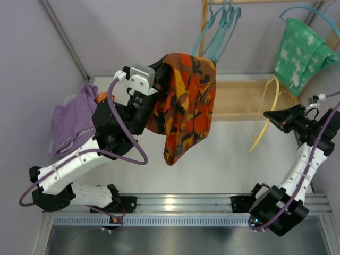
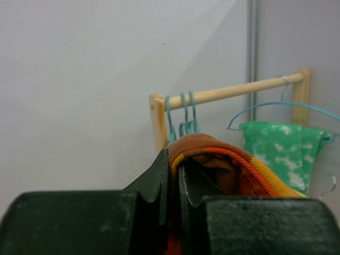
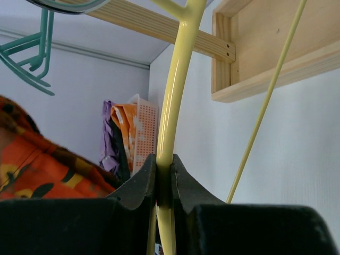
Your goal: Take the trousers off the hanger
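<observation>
The orange-red-brown patterned trousers [image 1: 183,101] hang free in mid-air from my left gripper [image 1: 159,74], which is shut on their top fold. In the left wrist view that cloth [image 2: 223,159] is pinched between the jaws of the left gripper [image 2: 174,170]. My right gripper [image 1: 272,118] is shut on a bare yellow hanger [image 1: 264,119]; its rod [image 3: 178,79] runs up through the right gripper [image 3: 164,175]. Green mottled trousers [image 1: 300,53] hang on a blue hanger [image 1: 297,10] at the far right. Purple trousers [image 1: 74,119] lie heaped at the left.
A wooden rail [image 2: 234,91] carries several empty teal hangers [image 1: 220,26]. The wooden rack frame [image 1: 239,98] stands at the back. A white perforated basket [image 3: 144,133] holds the purple cloth and an orange-and-white cloth [image 3: 127,127]. Grey walls close both sides.
</observation>
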Robot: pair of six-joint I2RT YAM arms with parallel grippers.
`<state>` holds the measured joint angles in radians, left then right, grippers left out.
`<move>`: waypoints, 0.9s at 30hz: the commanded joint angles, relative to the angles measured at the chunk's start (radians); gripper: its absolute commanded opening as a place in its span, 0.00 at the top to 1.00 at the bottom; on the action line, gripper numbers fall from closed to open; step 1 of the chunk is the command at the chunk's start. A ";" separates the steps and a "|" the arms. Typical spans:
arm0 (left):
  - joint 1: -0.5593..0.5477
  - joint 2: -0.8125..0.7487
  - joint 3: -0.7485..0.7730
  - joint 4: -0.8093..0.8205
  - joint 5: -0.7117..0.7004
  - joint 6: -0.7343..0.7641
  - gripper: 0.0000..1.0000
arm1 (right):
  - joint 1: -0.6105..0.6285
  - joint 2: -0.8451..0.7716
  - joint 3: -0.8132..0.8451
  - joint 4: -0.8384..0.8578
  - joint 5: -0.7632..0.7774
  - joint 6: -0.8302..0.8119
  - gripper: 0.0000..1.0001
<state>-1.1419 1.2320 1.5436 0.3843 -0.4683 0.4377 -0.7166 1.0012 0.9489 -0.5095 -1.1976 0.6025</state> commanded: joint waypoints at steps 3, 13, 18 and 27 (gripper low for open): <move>0.083 -0.126 -0.072 0.088 0.005 -0.097 1.00 | -0.009 -0.016 0.062 0.080 -0.013 0.016 1.00; 0.402 -0.264 -0.103 -0.048 -0.027 -0.188 1.00 | 0.008 -0.018 0.088 0.092 0.010 0.048 1.00; 0.575 -0.316 -0.100 -0.105 -0.092 -0.244 1.00 | 0.023 -0.027 0.091 0.120 0.029 0.085 1.00; 0.879 -0.442 -0.105 -0.160 -0.147 -0.304 1.00 | 0.043 -0.026 0.110 0.151 0.033 0.117 1.00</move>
<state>-0.3363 0.8440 1.4055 0.0998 -0.6086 0.1856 -0.6880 1.0012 0.9852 -0.4446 -1.1587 0.7116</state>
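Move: The laundry basket, where the held camouflage trousers are going, lies about 39 cm to the left hand's left, some 12 cm farther out and 55 cm lower. The purple trousers are heaped over it. An orange cloth sits at its right side, about 29 cm left of the hand and 18 cm ahead. The empty teal hangers are roughly 20 cm ahead and 16 cm to the right. From the right hand, the basket is some 75 cm to the left and 8 cm ahead. Leftward in a wide, slightly bowed sweep, the left hand carries the still-pinched camouflage trousers about 30 cm towards the basket, first easing some 5 cm forward and down, then swinging left and drawing back. The wrist turns about 45 degrees counter-clockwise. The right hand keeps its grip on the yellow hanger and lifts it slightly, about 2 cm. ##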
